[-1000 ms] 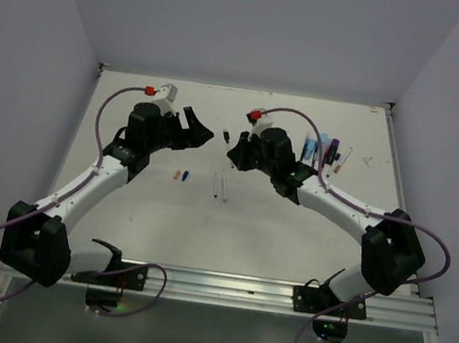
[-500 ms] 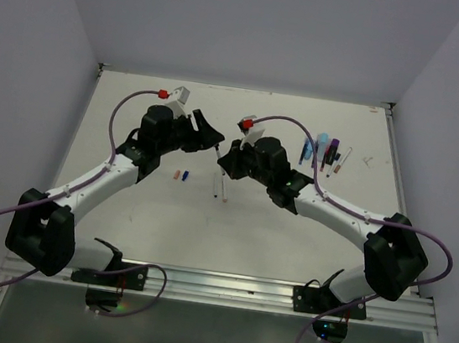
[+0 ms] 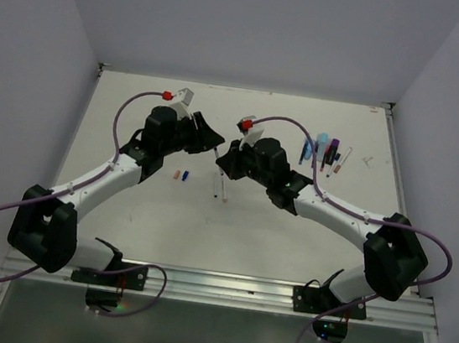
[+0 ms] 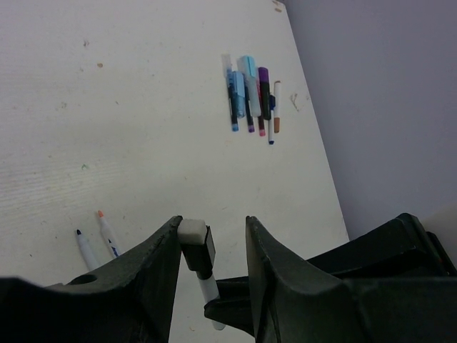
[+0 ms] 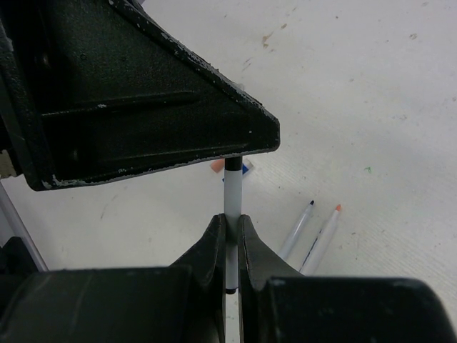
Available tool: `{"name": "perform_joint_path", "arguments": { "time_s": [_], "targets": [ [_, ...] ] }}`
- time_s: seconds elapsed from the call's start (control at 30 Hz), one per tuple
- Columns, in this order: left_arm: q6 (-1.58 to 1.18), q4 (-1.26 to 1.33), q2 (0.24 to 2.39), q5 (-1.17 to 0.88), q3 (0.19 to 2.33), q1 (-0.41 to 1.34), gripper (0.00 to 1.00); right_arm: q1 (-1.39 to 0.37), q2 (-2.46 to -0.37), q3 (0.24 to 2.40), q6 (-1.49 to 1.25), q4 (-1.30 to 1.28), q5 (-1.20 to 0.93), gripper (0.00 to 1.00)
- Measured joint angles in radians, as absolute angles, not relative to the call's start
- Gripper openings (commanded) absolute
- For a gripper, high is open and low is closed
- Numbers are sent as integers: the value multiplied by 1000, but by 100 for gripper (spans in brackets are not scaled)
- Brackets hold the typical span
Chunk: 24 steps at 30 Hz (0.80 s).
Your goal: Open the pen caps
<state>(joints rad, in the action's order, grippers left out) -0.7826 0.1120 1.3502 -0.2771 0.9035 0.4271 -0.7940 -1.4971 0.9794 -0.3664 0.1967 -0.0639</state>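
Observation:
My right gripper [image 5: 232, 218] is shut on a white pen [image 5: 232, 193], held above the table. Its black, white-tipped pen cap [image 4: 194, 241] sticks up between the fingers of my left gripper [image 4: 213, 225]. The cap rests against the left finger; a gap separates it from the right finger, so the jaws are open. In the top view both grippers [image 3: 212, 142] [image 3: 227, 156] meet at mid-table. Two uncapped pens [image 3: 220, 188] lie below them. Loose orange [image 3: 177, 175] and blue [image 3: 185, 174] pen caps lie to the left.
A row of several capped pens [image 3: 325, 150] lies at the back right, also seen in the left wrist view [image 4: 251, 96]. A small white scrap [image 3: 367, 162] sits near the right edge. Purple cables arc over both arms.
My left arm swung right until its jaws reached the pen's cap, and the jaws narrowed round it. The right gripper shifted slightly left, still holding the pen.

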Motion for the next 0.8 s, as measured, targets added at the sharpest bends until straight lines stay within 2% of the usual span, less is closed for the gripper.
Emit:
{"name": "perform_joint_path", "arguments": {
  "time_s": [0.07, 0.17, 0.23, 0.27, 0.33, 0.4, 0.43, 0.47, 0.57, 0.8],
  "targets": [
    [-783, 112, 1354, -277, 904, 428, 42, -795, -1497, 979, -367, 198, -65, 0],
    [-785, 112, 1357, -277, 904, 429, 35, -797, -1497, 979, -368, 203, -68, 0],
    [-786, 112, 1358, -277, 904, 429, 25, -799, -1497, 979, -370, 204, -70, 0],
    [-786, 111, 1358, -276, 904, 429, 16, -799, -1497, 979, -373, 204, -70, 0],
    [-787, 112, 1359, -273, 904, 428, 8, -799, -1497, 979, -376, 206, -71, 1],
    [-787, 115, 1358, -273, 904, 429, 0, -800, -1497, 975, -381, 212, -71, 14],
    [-786, 115, 1358, -273, 904, 429, 0, -800, -1497, 973, -385, 217, -71, 19],
    [-785, 115, 1357, -273, 904, 429, 0, -799, -1497, 969, -389, 223, -72, 30],
    [-784, 115, 1353, -273, 904, 429, 0, -801, -1497, 957, -403, 241, -77, 41],
    [-782, 115, 1303, -272, 903, 429, 0, -804, -1497, 955, -416, 252, -95, 43]
  ]
}}
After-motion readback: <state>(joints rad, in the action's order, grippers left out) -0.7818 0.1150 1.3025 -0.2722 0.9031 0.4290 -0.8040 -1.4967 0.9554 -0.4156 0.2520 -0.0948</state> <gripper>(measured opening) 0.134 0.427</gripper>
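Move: The held pen's black cap is already between the left gripper's open fingers, practically at its hand point; from the right gripper, which pinches the white body, the cap is about 5 cm above, 3 cm farther out and 1 cm left. On the table some 20 cm below the left hand, the two bare pens lie about 6 cm ahead and 1 cm to its right, and the two loose caps about 8 cm ahead and 10 cm left. Close the left gripper on the black cap while the right still pinches the white body. Once the left fingers have it, open the right fingers to let the body go, keeping that hand nearly in place around it, then raise the left hand about 2 cm. ##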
